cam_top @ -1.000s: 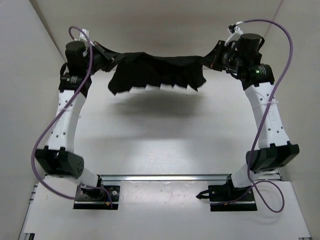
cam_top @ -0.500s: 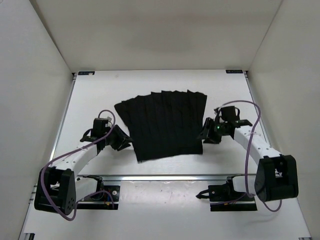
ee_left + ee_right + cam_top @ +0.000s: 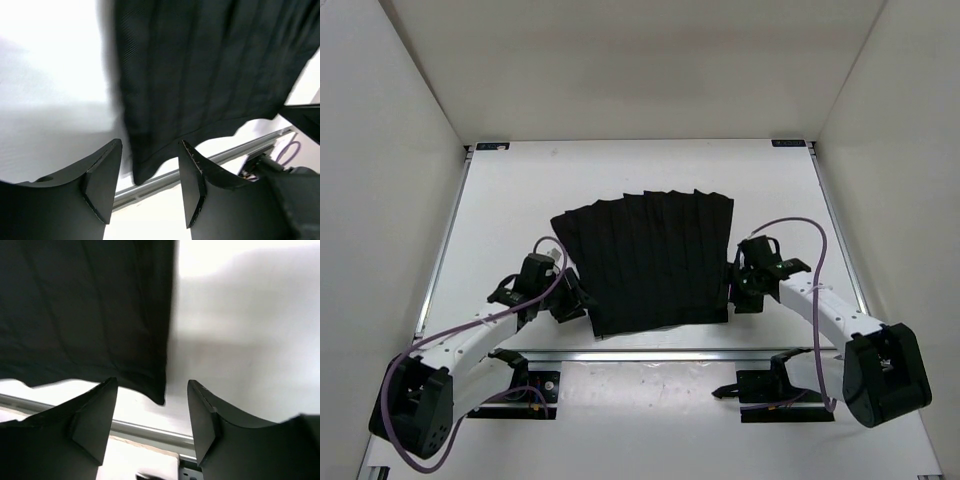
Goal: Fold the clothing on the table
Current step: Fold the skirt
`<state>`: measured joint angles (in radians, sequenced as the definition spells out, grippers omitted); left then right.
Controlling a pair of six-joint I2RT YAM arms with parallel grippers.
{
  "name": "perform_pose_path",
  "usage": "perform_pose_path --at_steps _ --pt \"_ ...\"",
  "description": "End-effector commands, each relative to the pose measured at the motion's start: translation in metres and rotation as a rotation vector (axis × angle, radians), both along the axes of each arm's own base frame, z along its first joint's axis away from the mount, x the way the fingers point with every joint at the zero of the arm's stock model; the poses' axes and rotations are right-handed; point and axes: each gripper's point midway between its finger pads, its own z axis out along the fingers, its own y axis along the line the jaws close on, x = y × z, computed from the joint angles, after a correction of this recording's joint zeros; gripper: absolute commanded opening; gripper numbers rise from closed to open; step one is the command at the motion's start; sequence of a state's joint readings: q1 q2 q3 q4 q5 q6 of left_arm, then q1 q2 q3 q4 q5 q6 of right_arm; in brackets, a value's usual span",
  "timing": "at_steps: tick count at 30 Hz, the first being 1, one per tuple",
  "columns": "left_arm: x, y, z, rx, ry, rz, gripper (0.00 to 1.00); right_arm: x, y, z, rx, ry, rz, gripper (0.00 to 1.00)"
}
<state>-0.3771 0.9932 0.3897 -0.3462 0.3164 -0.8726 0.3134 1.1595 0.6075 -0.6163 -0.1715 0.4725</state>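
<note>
The clothing, a black pleated skirt-like garment, lies flat on the white table, its lower hem close to the near rail. My left gripper stands open just off the garment's near left corner, with nothing between its fingers. In the left wrist view that corner of the clothing hangs just beyond the open left gripper. My right gripper is open beside the near right corner. In the right wrist view the clothing ends in a corner just ahead of the empty right gripper.
A metal rail runs along the table's near edge, right below the garment's hem; the rail and the rail show in both wrist views. White walls enclose the table on three sides. Purple cables loop off both arms.
A second ago both grippers held the garment stretched in the air. It now lies flat on the table, and both grippers have opened, let go of its near corners and drawn back slightly.
</note>
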Motion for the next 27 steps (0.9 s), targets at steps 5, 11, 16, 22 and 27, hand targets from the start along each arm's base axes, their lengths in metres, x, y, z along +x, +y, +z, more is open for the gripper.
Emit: perform_pose_path --at_steps 5,11,16,22,27 --pt "-0.018 -0.004 -0.017 0.03 0.063 -0.008 0.61 -0.022 -0.006 -0.017 -0.024 0.048 -0.028 0.47" --pt "-0.015 -0.025 -0.02 -0.006 0.072 -0.026 0.45 -0.013 0.004 -0.014 0.018 0.017 -0.006 0.15" --pt "0.007 -0.023 -0.006 0.014 0.051 -0.057 0.0 0.004 0.005 0.009 0.007 -0.04 0.033 0.0" --pt "0.034 0.007 0.028 0.03 -0.013 -0.02 0.0 0.005 0.002 0.039 0.044 -0.089 0.051 0.0" --pt "-0.026 -0.002 0.0 0.004 0.087 -0.084 0.0 -0.052 0.012 0.02 0.081 0.013 0.091 0.0"
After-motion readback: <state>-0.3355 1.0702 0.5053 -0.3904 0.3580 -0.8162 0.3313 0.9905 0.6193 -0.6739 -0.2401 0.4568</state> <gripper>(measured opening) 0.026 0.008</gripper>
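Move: At the left hand, the skirt's near left corner lies about 4 cm back, 2 cm to the right and 4 cm below; the far left corner is some 25 cm ahead and 8 cm left. The near right corner lies roughly 3 cm back of the right hand, level sideways and 2 cm below, with the far right corner about 28 cm ahead and 1 cm right. The metal rail runs straight back, some 8 cm from the left hand and 10 cm from the right. Easing back and down about 3 cm towards the two near corners, both open hands shut and pinch them, the right a little before the left. Then they lift about 5 cm with the corners held, the left also going some 6 cm forward, the right only 2 to 3 cm forward, each easing back slightly at the end. ##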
